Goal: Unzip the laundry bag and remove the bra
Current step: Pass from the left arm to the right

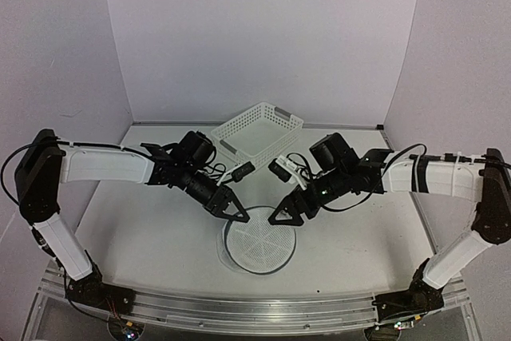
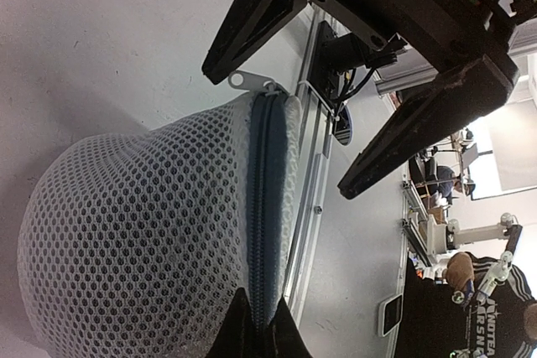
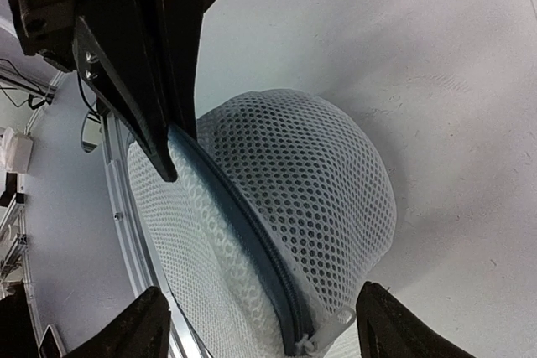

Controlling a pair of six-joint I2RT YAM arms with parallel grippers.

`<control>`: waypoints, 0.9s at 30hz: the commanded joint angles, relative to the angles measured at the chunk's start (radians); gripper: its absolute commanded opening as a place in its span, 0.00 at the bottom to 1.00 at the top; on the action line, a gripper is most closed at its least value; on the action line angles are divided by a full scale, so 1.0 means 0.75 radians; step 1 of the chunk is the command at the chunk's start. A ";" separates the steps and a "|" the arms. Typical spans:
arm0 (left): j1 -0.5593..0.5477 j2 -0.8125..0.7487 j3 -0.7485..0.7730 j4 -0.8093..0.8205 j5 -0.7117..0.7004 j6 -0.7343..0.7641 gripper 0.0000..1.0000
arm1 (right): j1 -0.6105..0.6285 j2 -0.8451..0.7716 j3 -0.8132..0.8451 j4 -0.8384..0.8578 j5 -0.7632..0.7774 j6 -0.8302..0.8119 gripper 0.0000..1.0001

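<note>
The laundry bag [image 1: 259,247] is a round white mesh pouch held up by my left gripper between both arms. Its grey zipper [image 2: 267,199] runs over the top and is closed, with a white pull tab [image 3: 337,324] at one end. My left gripper [image 2: 256,329] is shut, pinching the bag's zipper seam at the end away from the tab. My right gripper [image 3: 264,333] is open and straddles the tab end, its fingers [image 3: 138,329] on either side without touching the tab. The bra is hidden; only darkness shows through the mesh [image 2: 134,241].
A white perforated plastic basket [image 1: 257,129] stands at the back of the table, just behind the two wrists. The aluminium rail of the table's near edge [image 1: 239,309] runs in front of the bag. White walls enclose three sides.
</note>
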 commanded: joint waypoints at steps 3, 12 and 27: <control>-0.029 -0.002 0.071 -0.037 0.033 0.070 0.00 | 0.024 0.054 0.065 0.110 -0.132 -0.001 0.71; -0.045 0.011 0.089 -0.043 0.004 0.088 0.00 | 0.054 0.045 0.050 0.127 -0.193 0.004 0.14; -0.022 -0.089 0.176 -0.071 -0.376 0.036 0.57 | 0.058 -0.176 -0.044 0.159 -0.016 0.080 0.00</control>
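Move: The right hand, still open, is just short of the laundry bag's zipped rim: the stretch it will grip is about 2 cm to its left, 1 cm back and 1 cm lower. The zipper pull sits some 2 cm ahead of the hand, and the mesh body hangs about 5 cm back, 5 cm left and 6 cm below. From the left hand, which already holds the rim, that stretch is roughly 6 cm to the right and level. The right fingers pinch the zipped rim between the zipper pull and the left fingers, after the open hand eases about 2 cm back and 2 cm left onto it. The left hand meanwhile keeps its hold, drifting 1 cm back; then it opens about halfway and edges some 2 cm forward, letting go, as the right hand, still shut, starts up by about 2 cm. ##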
